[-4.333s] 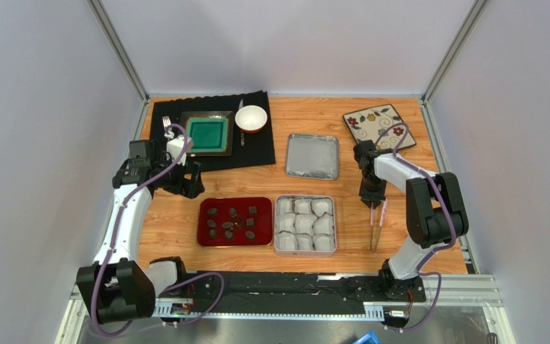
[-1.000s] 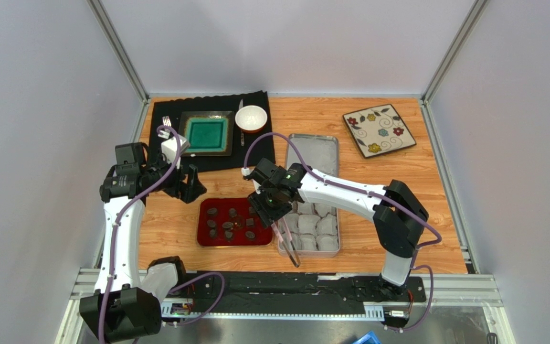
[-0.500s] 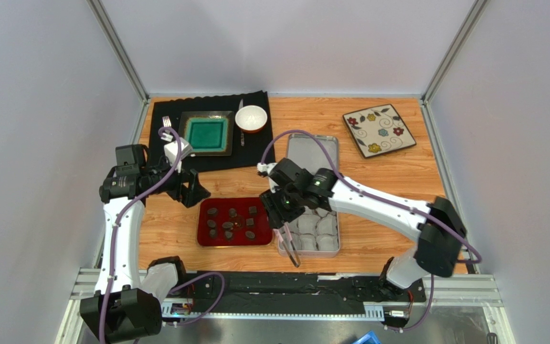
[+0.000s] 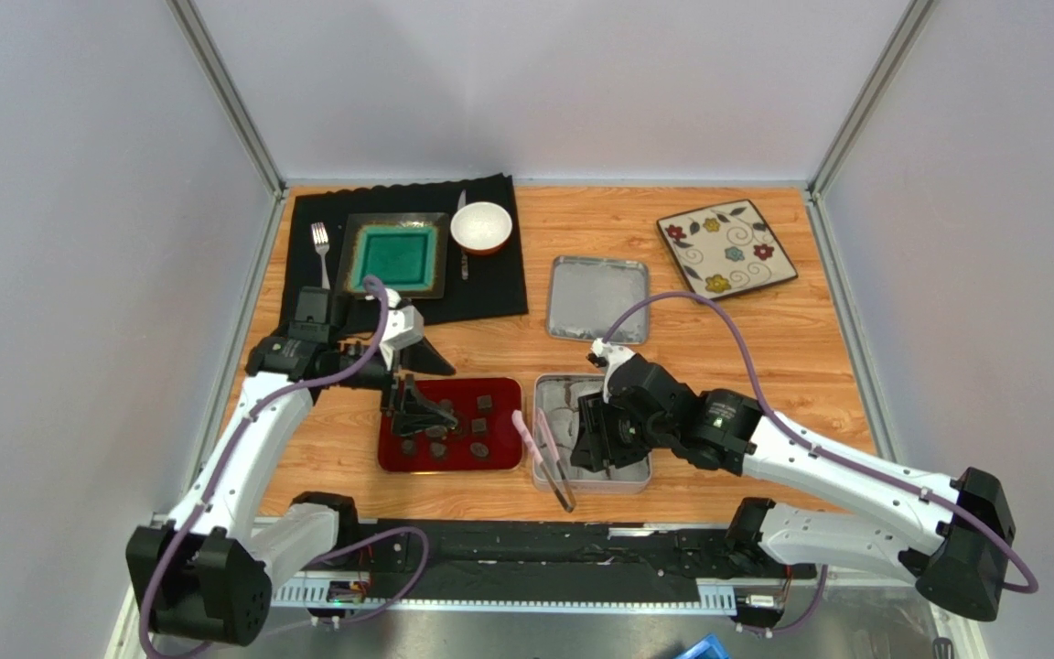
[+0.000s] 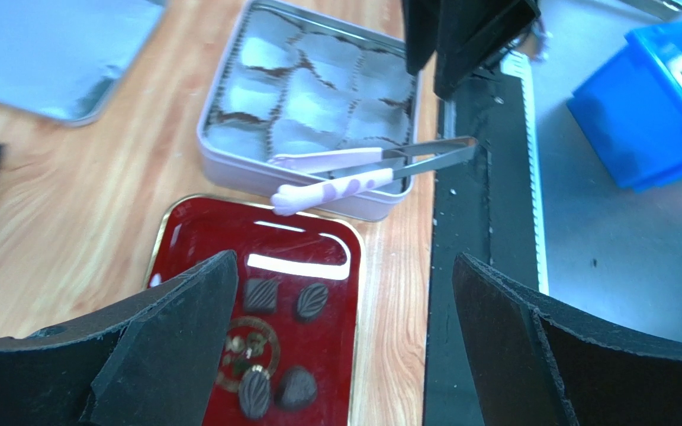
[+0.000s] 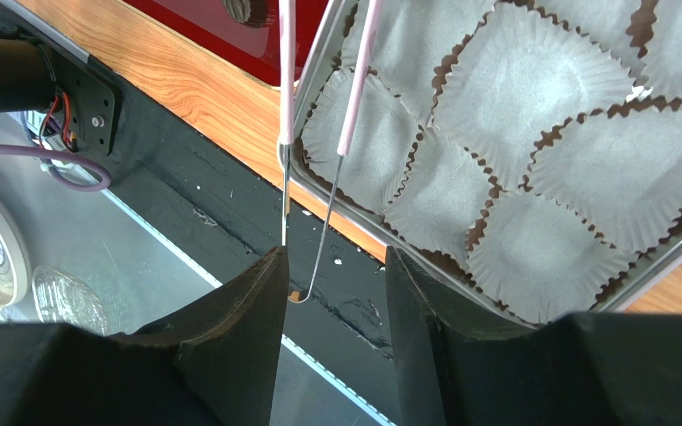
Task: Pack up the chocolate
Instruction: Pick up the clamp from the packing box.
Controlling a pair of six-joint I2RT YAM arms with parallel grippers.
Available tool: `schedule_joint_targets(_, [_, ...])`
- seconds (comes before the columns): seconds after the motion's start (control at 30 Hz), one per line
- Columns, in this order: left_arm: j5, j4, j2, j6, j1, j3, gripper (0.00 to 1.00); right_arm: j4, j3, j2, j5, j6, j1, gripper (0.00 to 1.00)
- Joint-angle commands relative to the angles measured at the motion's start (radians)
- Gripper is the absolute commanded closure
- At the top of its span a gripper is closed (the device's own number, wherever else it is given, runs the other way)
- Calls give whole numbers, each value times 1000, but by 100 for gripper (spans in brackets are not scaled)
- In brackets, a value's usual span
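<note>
Several small dark chocolate pieces [image 4: 453, 429] lie on a red tray [image 4: 505, 460]; four of them [image 5: 263, 293] show in the left wrist view. My left gripper [image 4: 416, 402] [image 5: 343, 262] hangs wide open over the tray [image 5: 211, 240], holding nothing. To the right is a silver tin [image 4: 648, 474] [image 5: 256, 173] lined with white paper cups [image 6: 522, 84]. Pink-tipped tongs [image 4: 551, 467] [image 5: 336, 188] [image 6: 353, 89] rest across the tin's left rim, their metal end toward the front. My right gripper [image 4: 585, 437] [image 6: 336, 257] hovers open over the tin, touching nothing.
The tin's lid [image 4: 599, 298] lies behind the tin. A floral plate [image 4: 726, 250] sits at back right. A black mat at back left carries a green plate [image 4: 398, 257], a white bowl [image 4: 480, 227] and a fork [image 4: 321, 247]. A blue bin [image 5: 647, 115] stands beyond the table's front.
My right gripper has moved right, from the tray's edge to over the tin, leaving the tongs on the tin's rim. My left arm has swung right and toward the front over the red tray.
</note>
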State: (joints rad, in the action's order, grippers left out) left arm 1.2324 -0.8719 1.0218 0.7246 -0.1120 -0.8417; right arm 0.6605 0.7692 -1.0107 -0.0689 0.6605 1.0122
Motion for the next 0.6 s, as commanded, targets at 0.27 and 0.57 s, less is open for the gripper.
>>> schedule_joint_targets(0.27, [-28,79,377,295,-161,-77,1,-9,13,34,127,100,69,53])
schedule_joint_targets(0.57, [-122,168,500,314,-285,-160,2,-45,-13,8,184,146,127,55])
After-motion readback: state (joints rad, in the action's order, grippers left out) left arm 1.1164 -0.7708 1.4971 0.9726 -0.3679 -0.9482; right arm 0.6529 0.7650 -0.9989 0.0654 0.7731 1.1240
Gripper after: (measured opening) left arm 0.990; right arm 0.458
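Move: The clamp lies slanted over the left, near corner of the packing box, its middle about 14 cm to the right of the left hand, 7 cm back and some 13 cm below. The box's middle is about 20 cm right, 3 cm back and 16 cm down from that hand. The red chocolate tray is almost straight beneath the left hand, 2 cm back and 17 cm down. From the right hand, the clamp is about 7 cm left, level ahead, and 5 cm lower. Down first and to the right, the left hand sinks about 8 cm over the chocolate tray and closes in on the clamp, the sinking easing off as the rightward travel carries on, with a small drift forward. Its wide-open fingers turn some 15 to 20 degrees clockwise and dip a little; nothing is touched yet. ##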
